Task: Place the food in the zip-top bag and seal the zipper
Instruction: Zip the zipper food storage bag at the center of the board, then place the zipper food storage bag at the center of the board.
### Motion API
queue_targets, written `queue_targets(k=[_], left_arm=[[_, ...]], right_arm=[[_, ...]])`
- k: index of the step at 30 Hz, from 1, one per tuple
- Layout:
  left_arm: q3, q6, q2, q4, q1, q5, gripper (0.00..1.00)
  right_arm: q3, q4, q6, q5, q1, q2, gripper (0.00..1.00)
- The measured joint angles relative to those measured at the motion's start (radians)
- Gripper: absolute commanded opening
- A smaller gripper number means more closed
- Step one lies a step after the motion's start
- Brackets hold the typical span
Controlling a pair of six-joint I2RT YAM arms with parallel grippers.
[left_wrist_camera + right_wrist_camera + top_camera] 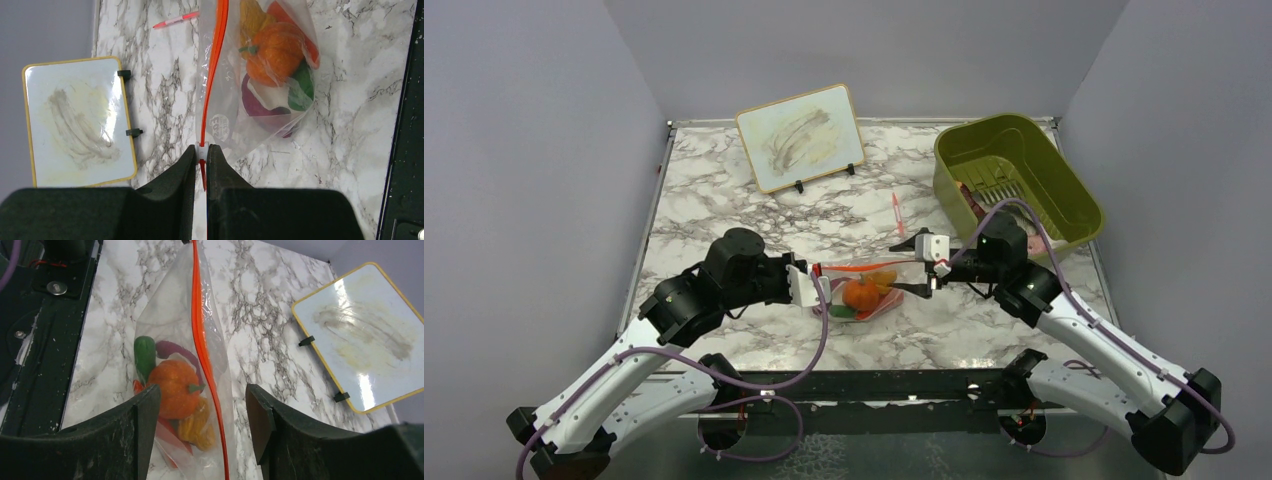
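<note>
The clear zip-top bag [869, 292] lies in the middle of the table between both arms, with its red-orange zipper [869, 266] stretched along its far edge. Inside is the food: an orange pumpkin [272, 52], a yellow piece [197, 425], a green piece [145, 352] and a dark purple piece [260, 107]. My left gripper [201, 150] is shut on the zipper's end, a white slider pinched between its fingertips. My right gripper [202, 400] is open, its fingers standing either side of the bag's other end, and the zipper [200, 330] runs between them untouched.
An olive-green bin [1064, 185] with a few items inside stands at the back right. A smudged whiteboard [802, 135] leans on its stand at the back. A thin red-pink pen [896, 212] lies just beyond the bag. A black rail [874, 380] borders the table's near edge.
</note>
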Motion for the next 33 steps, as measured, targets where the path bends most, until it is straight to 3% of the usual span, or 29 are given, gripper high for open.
queue_targets(k=[2, 6, 7, 15, 20, 27, 33], left_arm=[[0.004, 0.0, 0.001, 0.0, 0.0, 0.005, 0.0], [0.015, 0.001, 0.001, 0.003, 0.0, 0.014, 0.0], [0.015, 0.001, 0.002, 0.004, 0.0, 0.014, 0.0], [0.015, 0.0, -0.005, 0.024, -0.001, 0.012, 0.0], [0.015, 0.0, -0.042, 0.064, -0.008, 0.012, 0.0], [0.016, -0.003, -0.06, 0.06, -0.01, 0.012, 0.0], [0.073, 0.002, -0.081, -0.067, -0.01, 0.046, 0.0]], right_arm=[[0.005, -0.005, -0.017, 0.01, 0.0, 0.027, 0.49], [0.009, -0.015, -0.034, 0.068, 0.0, 0.053, 0.04], [0.009, -0.016, -0.038, 0.088, 0.0, 0.055, 0.01], [0.008, -0.016, 0.014, 0.303, 0.007, -0.016, 0.01], [0.008, -0.016, 0.058, 0.361, 0.023, -0.082, 0.01], [0.008, -0.035, 0.083, 0.331, 0.023, -0.099, 0.01], [0.065, -0.197, 0.055, 0.106, 0.02, -0.082, 0.01]])
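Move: Just ahead of the open right fingers, about 2 cm forward and 2 cm down, runs the zipper near its right end. The pumpkin in the bag lies some 7 cm left of that hand, 4 cm back and 10 cm below; the yellow gourd about 3 cm left, 2 cm back, 9 cm below. The red pen is roughly 15 cm ahead, 1 cm right, on the table 14 cm below. From the left hand, the zipper's right part is some 17 cm right, 1 cm ahead, 2 cm lower. Reaching forward and slightly down, the right hand shuts its fingers on the right part of the zipper, then draws it forward, right and up, turning about 20 degrees clockwise, before swinging back some 5 cm towards the base and undoing most of that turn. Meanwhile the left hand keeps its pinch on the left end, rises about 3.5 cm and ends drawing back. ##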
